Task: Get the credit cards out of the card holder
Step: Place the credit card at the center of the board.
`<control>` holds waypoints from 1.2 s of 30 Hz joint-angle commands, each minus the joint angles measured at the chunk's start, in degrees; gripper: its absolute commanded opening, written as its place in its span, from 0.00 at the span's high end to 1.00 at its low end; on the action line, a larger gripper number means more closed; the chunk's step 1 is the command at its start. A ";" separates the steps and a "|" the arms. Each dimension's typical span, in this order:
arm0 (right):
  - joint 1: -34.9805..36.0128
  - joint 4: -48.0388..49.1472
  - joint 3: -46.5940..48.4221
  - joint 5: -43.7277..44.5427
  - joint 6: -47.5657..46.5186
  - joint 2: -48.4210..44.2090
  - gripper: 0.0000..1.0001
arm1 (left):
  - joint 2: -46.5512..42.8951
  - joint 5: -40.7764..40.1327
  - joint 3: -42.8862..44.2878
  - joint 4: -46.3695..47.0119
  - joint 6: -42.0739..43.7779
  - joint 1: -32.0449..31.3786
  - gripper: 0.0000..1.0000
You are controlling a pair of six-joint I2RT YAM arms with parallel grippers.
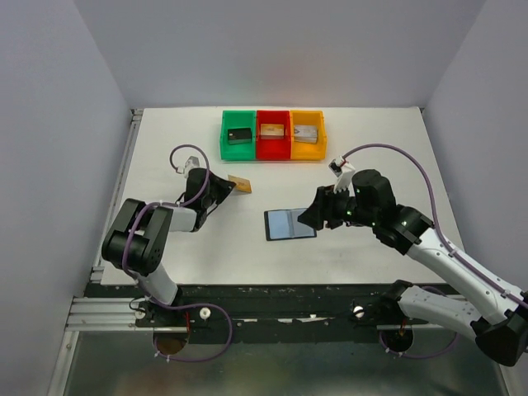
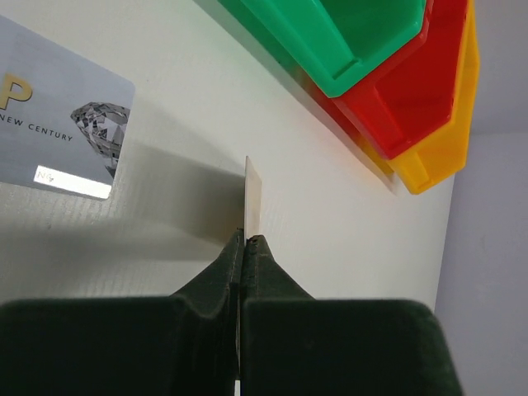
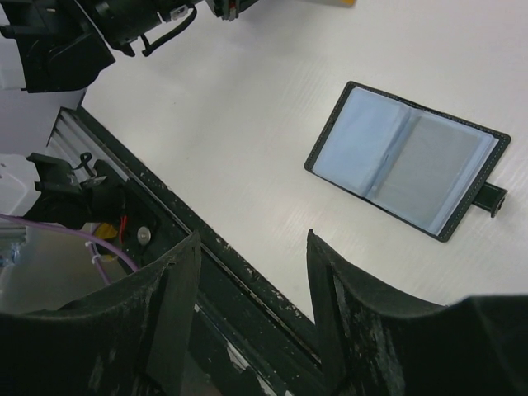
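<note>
The card holder [image 1: 289, 223] lies open on the table, its blue-grey lining up, and fills the upper right of the right wrist view [image 3: 408, 161]. My right gripper [image 1: 308, 216] hovers at its right edge, jaws open and empty [image 3: 252, 236]. My left gripper [image 1: 228, 187] is shut on a tan credit card [image 1: 241, 183], which the left wrist view shows edge-on [image 2: 253, 198] sticking out past the pinched fingertips [image 2: 245, 238]. A silver-grey credit card [image 2: 58, 140] with a diamond print lies flat on the table to the left of that gripper.
Green [image 1: 238, 134], red [image 1: 273, 134] and yellow [image 1: 307, 134] bins stand in a row at the back, each with a small block inside. The table's dark front rail [image 3: 206, 247] runs along the near edge. Grey walls close in both sides.
</note>
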 commanded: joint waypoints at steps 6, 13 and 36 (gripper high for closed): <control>0.09 1.95 -0.23 -2.39 -0.39 3.22 0.39 | 4.29 -0.11 1.05 4.74 -1.22 0.37 1.00; 0.09 1.68 0.39 -2.48 -1.36 4.28 0.39 | 5.70 -0.46 1.49 5.27 -1.40 0.37 0.96; 0.09 -0.34 1.97 -0.63 -3.03 7.27 0.38 | 3.42 2.53 4.03 -3.86 4.48 2.57 0.49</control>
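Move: Just ahead of the left hand, which already holds the gold card shut in its fingers, lies the bare table spot for it: about 3 cm ahead, 2 cm right and 4 cm below. The silver card is about 3 cm ahead and 8 cm left, and the green box some 19 cm ahead and 2 cm right. The open card holder lies about 10 cm back and 19 cm right. From the right hand the spot is about 21 cm ahead, 22 cm left and 18 cm below. Easing the gold card down about 1.5 cm and forward about 1 cm onto the table beside the silver card, the left hand pauses, opens its fingers to half and lets go of its grip. With them still spreading, it dips another centimetre or so and shifts about 1 cm left, towards the silver card. The right hand, empty and open, sinks some 2.5 cm. ##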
